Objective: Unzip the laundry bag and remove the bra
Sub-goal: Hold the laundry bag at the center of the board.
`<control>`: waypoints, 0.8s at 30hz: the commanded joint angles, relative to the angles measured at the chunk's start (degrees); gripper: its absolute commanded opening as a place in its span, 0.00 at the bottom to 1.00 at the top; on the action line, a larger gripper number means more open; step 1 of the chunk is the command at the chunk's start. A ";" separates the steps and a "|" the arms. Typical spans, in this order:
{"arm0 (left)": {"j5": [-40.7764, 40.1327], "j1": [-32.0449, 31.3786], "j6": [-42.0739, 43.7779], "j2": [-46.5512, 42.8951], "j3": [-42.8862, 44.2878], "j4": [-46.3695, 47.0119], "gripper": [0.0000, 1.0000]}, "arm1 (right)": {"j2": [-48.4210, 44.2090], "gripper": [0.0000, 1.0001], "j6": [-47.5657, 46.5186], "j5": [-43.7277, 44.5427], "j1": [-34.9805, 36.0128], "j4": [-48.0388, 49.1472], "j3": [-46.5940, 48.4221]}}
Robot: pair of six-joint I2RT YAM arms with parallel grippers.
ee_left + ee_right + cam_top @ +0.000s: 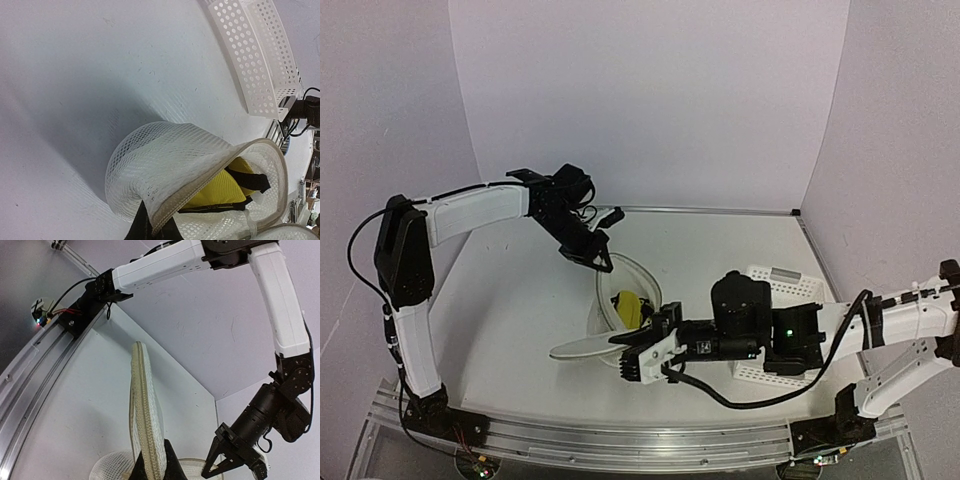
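Observation:
The laundry bag stands open at mid-table, a white mesh pouch with a stiff round rim. Its round zip-edged flap juts out to the left. Inside lies the bra, yellow with black straps, which shows clearly in the left wrist view. My left gripper is shut on the bag's far mesh wall, pinching it between black fingers. My right gripper is shut on the flap's zippered rim at the near side.
A white perforated plastic basket sits right of the bag, partly behind my right arm; the left wrist view shows it too. Grey walls close off the back and both sides. A metal rail runs along the near edge.

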 commanded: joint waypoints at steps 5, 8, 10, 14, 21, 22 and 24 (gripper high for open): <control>-0.75 4.41 2.10 0.97 8.02 -2.92 0.00 | 9.03 0.02 -14.77 13.33 1.61 16.84 -2.18; -0.44 4.95 2.26 0.78 7.30 -2.86 0.00 | 10.60 0.10 -15.31 14.20 1.83 18.67 -3.06; -0.47 5.04 2.44 0.74 6.32 -2.91 0.00 | 10.95 0.17 -15.02 14.19 1.77 18.70 -3.07; -0.48 5.21 2.55 0.43 4.02 -2.93 0.00 | 10.35 0.33 -13.53 14.04 1.85 17.61 -3.24; -1.21 5.64 2.55 0.31 2.86 -2.52 0.00 | 5.12 0.45 -8.39 15.85 1.83 7.60 -4.49; -1.23 5.73 2.55 0.35 2.77 -2.39 0.00 | 4.12 0.46 -7.38 16.95 1.79 6.41 -5.07; -1.19 5.74 2.55 0.38 2.36 -2.15 0.00 | 1.81 0.46 -5.37 19.52 1.81 4.91 -6.63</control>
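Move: The right hand, pinching the bag's lid, has the yellow bra roughly 13 cm ahead, about 2 cm to its right and some 14 cm lower; the lid stretches from its fingers, with its middle about 8 cm to the left and level fore and aft. The left hand, shut on the bag's far-left rim, has the bra about 7 cm back, 5 cm to the right and 7 cm down, with the open mouth's middle about 5 cm back and 5 cm right. The right hand lowers the lid about 6 cm while easing 3 cm forward towards the bag, its wrist rolling some 15 degrees, and partway down its fingers open to nearly half, then stay low beside the lid as they give up their pinch. Meanwhile the left hand keeps its shut grip on the rim and carries the bag about 4 cm forward, then draws it some 3 cm to the left, rising a little on the way and sinking back. ##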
